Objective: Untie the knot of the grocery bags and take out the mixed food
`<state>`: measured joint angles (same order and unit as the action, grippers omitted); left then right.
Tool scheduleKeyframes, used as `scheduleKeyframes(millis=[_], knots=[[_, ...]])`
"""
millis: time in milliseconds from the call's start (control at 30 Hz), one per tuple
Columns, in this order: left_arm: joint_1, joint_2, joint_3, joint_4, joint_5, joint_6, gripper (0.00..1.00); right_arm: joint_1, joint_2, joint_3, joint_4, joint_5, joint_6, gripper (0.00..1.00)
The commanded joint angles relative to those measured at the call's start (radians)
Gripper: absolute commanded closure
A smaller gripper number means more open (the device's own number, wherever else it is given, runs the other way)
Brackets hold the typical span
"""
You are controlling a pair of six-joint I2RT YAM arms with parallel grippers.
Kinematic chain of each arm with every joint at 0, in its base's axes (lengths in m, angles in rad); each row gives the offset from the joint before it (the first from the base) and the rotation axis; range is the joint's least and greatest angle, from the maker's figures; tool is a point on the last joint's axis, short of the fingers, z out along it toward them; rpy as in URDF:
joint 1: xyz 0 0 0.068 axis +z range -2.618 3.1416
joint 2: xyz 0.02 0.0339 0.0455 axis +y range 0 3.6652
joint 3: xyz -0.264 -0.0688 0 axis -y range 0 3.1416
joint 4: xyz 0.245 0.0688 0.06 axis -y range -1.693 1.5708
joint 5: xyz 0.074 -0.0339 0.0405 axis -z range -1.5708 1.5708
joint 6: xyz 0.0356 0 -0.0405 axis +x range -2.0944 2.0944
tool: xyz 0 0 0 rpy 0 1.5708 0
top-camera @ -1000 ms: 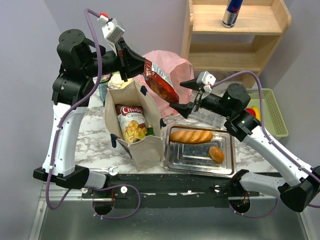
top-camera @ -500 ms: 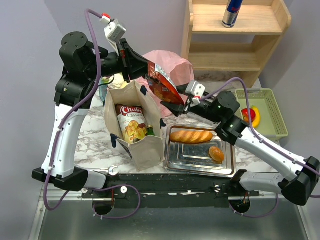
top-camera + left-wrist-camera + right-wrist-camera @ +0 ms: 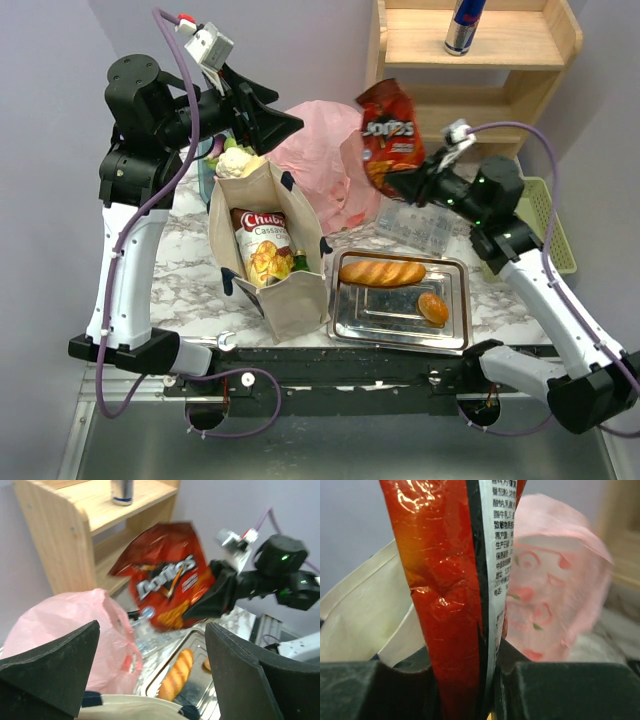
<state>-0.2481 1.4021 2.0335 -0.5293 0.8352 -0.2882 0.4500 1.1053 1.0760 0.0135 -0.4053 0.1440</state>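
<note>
My right gripper point(image 3: 400, 183) is shut on the red chip bag point(image 3: 388, 132) and holds it in the air right of the pink plastic bag point(image 3: 322, 160); the bag fills the right wrist view point(image 3: 455, 580) and shows in the left wrist view point(image 3: 165, 577). My left gripper point(image 3: 280, 118) is open and empty above the pink bag's left side. The beige canvas tote point(image 3: 268, 250) stands open with a yellow chip bag point(image 3: 262, 245) and a green bottle point(image 3: 300, 262) inside. A cauliflower point(image 3: 236, 162) sits behind the tote. The knot is not visible.
A metal tray point(image 3: 400, 300) holds a baguette point(image 3: 381, 271) and a bun point(image 3: 432, 307). A clear plastic box point(image 3: 418, 228) lies behind it. A green basket point(image 3: 545, 225) stands at the right, a wooden shelf point(image 3: 480, 70) with a can point(image 3: 464, 25) behind.
The left gripper let go of the red chip bag and opened. The right gripper took the bag and lifted it up and to the right, away from the pink bag.
</note>
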Motion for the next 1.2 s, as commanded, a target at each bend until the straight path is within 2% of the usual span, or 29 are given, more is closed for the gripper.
scheduleKeyframes(millis=[0, 133, 233, 367, 633, 833, 1167], knots=[[0.020, 0.004, 0.000, -0.049, -0.050, 0.098, 0.12, -0.196, -0.094, -0.021, -0.146, -0.136, 0.287, 0.91], [0.020, -0.024, -0.060, -0.025, -0.041, 0.107, 0.12, -0.356, -0.099, -0.052, -0.171, -0.215, 0.443, 0.91], [0.019, -0.034, -0.082, -0.020, -0.028, 0.106, 0.12, -0.437, -0.012, -0.011, -0.164, -0.269, 0.557, 0.94], [0.019, -0.052, -0.114, -0.017, -0.029, 0.115, 0.12, -0.444, 0.153, 0.102, -0.095, -0.350, 0.629, 0.96], [0.019, -0.115, -0.203, 0.004, -0.047, 0.134, 0.12, -0.471, 0.359, 0.195, 0.176, -0.325, 0.834, 0.99], [0.020, -0.151, -0.253, 0.002, -0.065, 0.151, 0.12, -0.481, 0.485, 0.303, 0.209, -0.274, 0.862, 0.99], [0.020, -0.170, -0.282, -0.012, -0.090, 0.176, 0.12, -0.499, 0.696, 0.434, 0.255, -0.284, 0.865, 0.99]])
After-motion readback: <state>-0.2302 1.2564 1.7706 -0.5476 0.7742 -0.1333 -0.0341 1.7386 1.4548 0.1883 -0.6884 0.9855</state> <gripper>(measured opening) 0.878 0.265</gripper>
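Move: The right hand already pinches the red Doritos bag; the shelf's lower compartment, where it is being carried, has its middle some 30 cm ahead, 17 cm to the right and 8 cm below. The pink bag stands about 18 cm ahead, 15 cm left and 27 cm down; the parts box lies about 14 cm ahead, 9 cm right and 33 cm down. From the empty left hand that compartment is about 35 cm ahead, 40 cm right and 27 cm lower. Keeping its pinch on the Doritos bag, the right hand first swings about 10 cm to the right, then drives some 20 cm forward past the pink bag towards the shelf, dipping a few centimetres on the way while the wrist tips the fingers down and rolls its left side up, some 35 degrees each way. Meanwhile the left hand, empty with its fingers staying open, sinks slowly near the tote. ##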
